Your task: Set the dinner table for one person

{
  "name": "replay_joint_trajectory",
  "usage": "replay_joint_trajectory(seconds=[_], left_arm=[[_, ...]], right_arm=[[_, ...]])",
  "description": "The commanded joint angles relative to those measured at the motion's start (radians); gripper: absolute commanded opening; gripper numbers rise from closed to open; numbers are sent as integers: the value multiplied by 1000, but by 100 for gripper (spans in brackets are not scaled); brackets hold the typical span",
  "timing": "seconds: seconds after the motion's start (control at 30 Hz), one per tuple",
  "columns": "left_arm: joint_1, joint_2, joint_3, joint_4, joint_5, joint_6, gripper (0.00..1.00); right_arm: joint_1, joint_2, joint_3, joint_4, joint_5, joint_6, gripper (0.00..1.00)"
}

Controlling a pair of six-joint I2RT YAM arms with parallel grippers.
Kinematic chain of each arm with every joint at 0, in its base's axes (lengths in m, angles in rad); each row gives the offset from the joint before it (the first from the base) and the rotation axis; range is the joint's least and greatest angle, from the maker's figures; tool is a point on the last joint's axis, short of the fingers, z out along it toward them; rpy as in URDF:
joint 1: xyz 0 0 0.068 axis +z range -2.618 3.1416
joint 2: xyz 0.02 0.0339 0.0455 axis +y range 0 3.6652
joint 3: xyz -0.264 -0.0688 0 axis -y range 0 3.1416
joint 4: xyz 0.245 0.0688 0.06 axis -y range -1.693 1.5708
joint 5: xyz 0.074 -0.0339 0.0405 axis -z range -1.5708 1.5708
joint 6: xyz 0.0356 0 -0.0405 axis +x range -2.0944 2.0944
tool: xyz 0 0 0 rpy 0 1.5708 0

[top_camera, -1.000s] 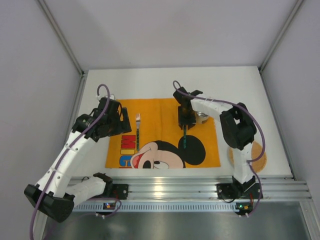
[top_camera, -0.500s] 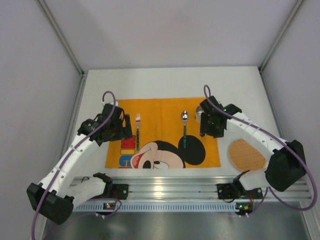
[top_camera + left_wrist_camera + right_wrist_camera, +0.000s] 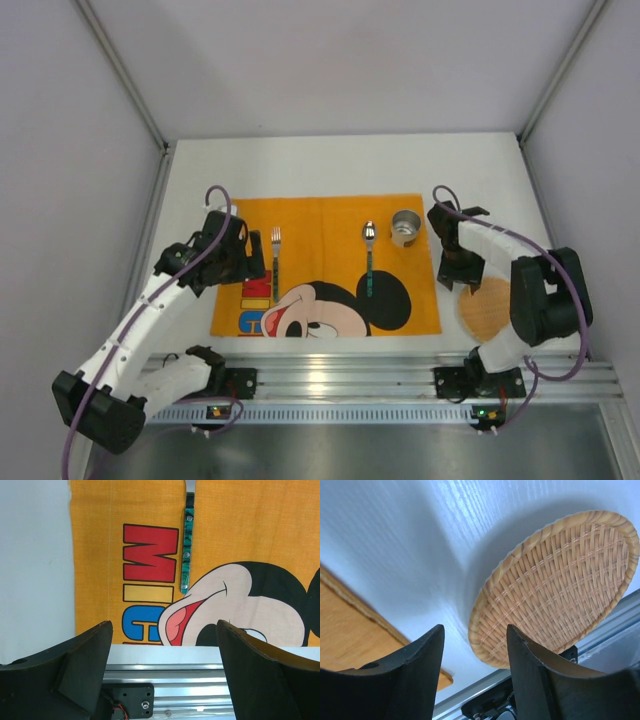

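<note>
The white dinner table (image 3: 330, 165) carries an orange Mickey Mouse mat (image 3: 310, 225). On the mat lie a fork (image 3: 275, 252) with a green handle (image 3: 186, 555), a spoon (image 3: 368, 252) and a small metal cup (image 3: 405, 227). A round wicker plate (image 3: 493, 312) (image 3: 560, 585) rests on the table right of the mat, partly under the right arm. My right gripper (image 3: 461, 280) (image 3: 475, 632) hovers open over the plate's left rim, holding nothing. My left gripper (image 3: 250, 265) (image 3: 164, 630) hangs open and empty beside the fork, over the mat's left part.
A ribbed aluminium rail (image 3: 380, 375) runs along the near edge with both arm bases bolted to it. Grey walls close in the table on the left, back and right. The mat's near edge (image 3: 210, 644) lies close to the rail.
The right arm swung right from above the spoon, past the cup, to the wicker plate's left rim, leaving the spoon on the mat. Left arm has hardly moved.
</note>
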Motion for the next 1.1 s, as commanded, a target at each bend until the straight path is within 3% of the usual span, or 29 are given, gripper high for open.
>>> replay_joint_trajectory(seconds=[0.0, 0.13, 0.3, 0.4, 0.53, 0.67, 0.83, 1.07], left_arm=[[1, -42, -12, 40, 6, 13, 90], [1, -79, -18, 23, -3, 6, 90], [1, -96, -18, 18, -11, 6, 91], [1, -92, -12, 10, -15, 9, 91], [2, -91, 3, -11, -28, 15, 90], [1, -93, 11, -20, -26, 24, 90], [1, -101, 12, -29, -29, 22, 90], [1, -101, 8, -28, -20, 22, 90]], right_arm=[[-7, 56, 28, -11, 97, 7, 53], [-7, 102, 10, -3, 140, 13, 49], [-10, 128, -1, 6, 148, 24, 37], [-10, 154, -13, 20, 138, 34, 37], [-10, 206, -7, 40, 108, 44, 24], [-9, 243, -3, 51, 103, 50, 0], [-10, 199, 17, 43, 106, 45, 0], [-9, 44, 167, -95, 125, 33, 0]])
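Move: The wicker plate lies flat with its middle about 10 cm to the right of the right hand, 6 cm back and 3 cm below; its far-left rim is only a few centimetres from the fingers. On the placemat, the cup stands some 14 cm left of this hand and 13 cm ahead, and the spoon 22 cm left and 7 cm ahead. From the idle left hand the plate is roughly 61 cm right, 6 cm back and 14 cm below. Down and to the right, about 3 cm each way and slightly back, the right hand sinks onto the plate's far-left rim, its fingertips tilting some 15 degrees farther out to the right and back. The half-open fingers close and pinch the rim, then the hand starts up again by about 2 cm, easing forward and a little left with the rim held. ##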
